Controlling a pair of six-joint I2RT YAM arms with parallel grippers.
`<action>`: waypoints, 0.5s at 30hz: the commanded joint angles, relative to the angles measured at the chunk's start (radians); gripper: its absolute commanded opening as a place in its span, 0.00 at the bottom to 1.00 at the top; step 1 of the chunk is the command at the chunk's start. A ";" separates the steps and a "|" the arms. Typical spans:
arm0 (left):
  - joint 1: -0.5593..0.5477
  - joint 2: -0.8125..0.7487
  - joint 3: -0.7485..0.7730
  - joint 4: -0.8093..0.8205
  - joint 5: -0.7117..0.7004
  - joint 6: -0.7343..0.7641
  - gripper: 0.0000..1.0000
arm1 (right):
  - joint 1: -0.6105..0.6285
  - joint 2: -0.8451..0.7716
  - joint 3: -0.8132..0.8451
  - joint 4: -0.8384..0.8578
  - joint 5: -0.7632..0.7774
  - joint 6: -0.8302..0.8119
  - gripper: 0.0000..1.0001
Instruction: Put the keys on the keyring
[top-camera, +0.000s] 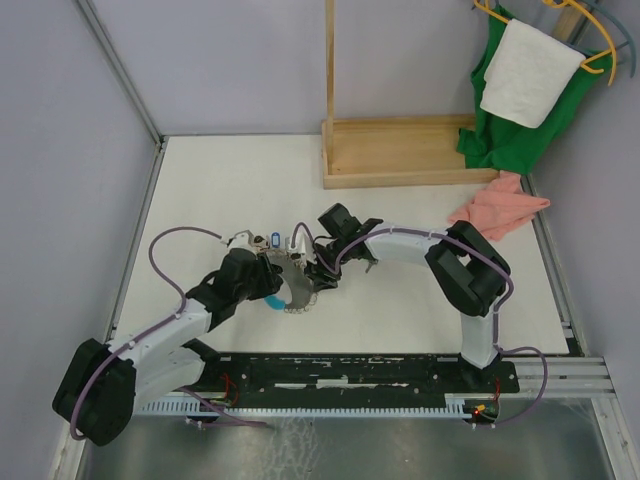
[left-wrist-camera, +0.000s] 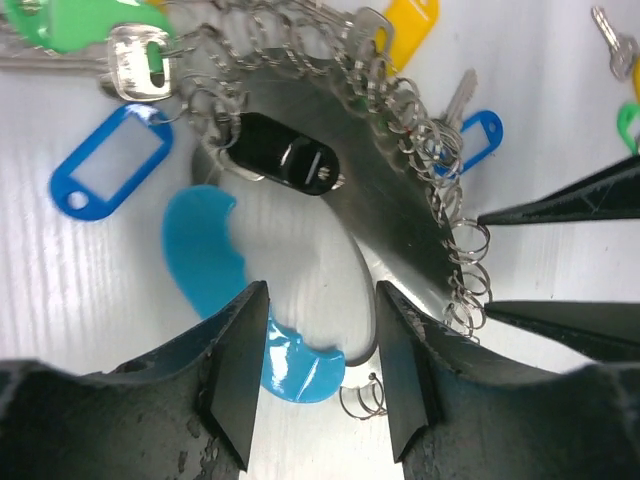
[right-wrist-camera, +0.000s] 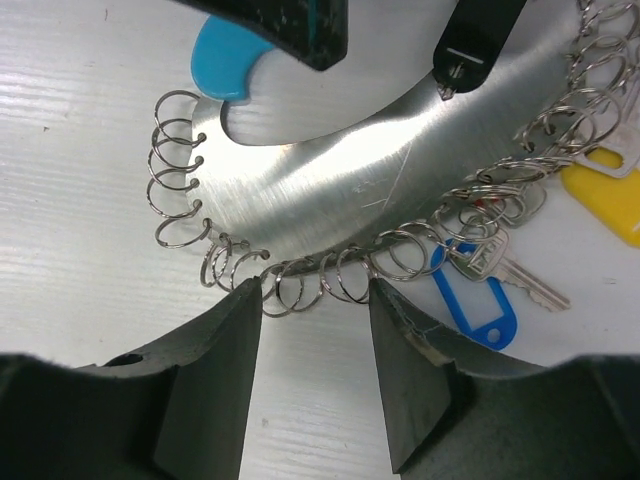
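The keyring lies flat on the white table: a grey metal crescent with a light-blue end and many small wire rings along its outer edge. Keys with yellow, blue and green tags hang from those rings, and a black fob lies on the plate. My left gripper is open, its jaws straddling the blue tip and a few wire rings at the plate's end. My right gripper faces it from the other side and is open, with several edge rings between its fingertips.
A loose key and a green tag lie past the ring. A wooden rack stands at the back. A pink cloth lies at the right, with a green cloth and white towel hanging behind it.
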 joint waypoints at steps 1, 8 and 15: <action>0.006 -0.051 -0.005 -0.104 -0.140 -0.147 0.56 | 0.025 0.007 0.008 -0.020 0.001 0.023 0.56; 0.004 0.076 0.035 -0.141 -0.220 -0.152 0.58 | 0.072 -0.020 -0.058 0.011 -0.012 0.080 0.56; 0.006 0.287 0.075 -0.008 -0.121 -0.065 0.51 | 0.194 -0.111 -0.207 0.179 -0.040 0.227 0.57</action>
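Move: Between and just under the right hand's half-open fingers are the outer-edge rings of the keyring plate, about 1 cm to the left and 1 cm below; a blue tag lies 5 cm ahead and 1 cm left, the black tag about 5 cm ahead and 8 cm left. From the left hand, that black tag is some 7 cm ahead and 1 cm right, and the blue handle about 2 cm ahead and 3 cm left, both roughly 3 cm below. Drawing back towards the near table edge, the right hand travels about 6 cm, sinking slightly, with its half-open fingers still around the edge rings and the forward finger dragging them along. The left hand first shifts about 2.5 cm left over the blue handle, then goes 2 cm forward while lowering nearly 2 cm and turning counter-clockwise, its fingers staying open. ##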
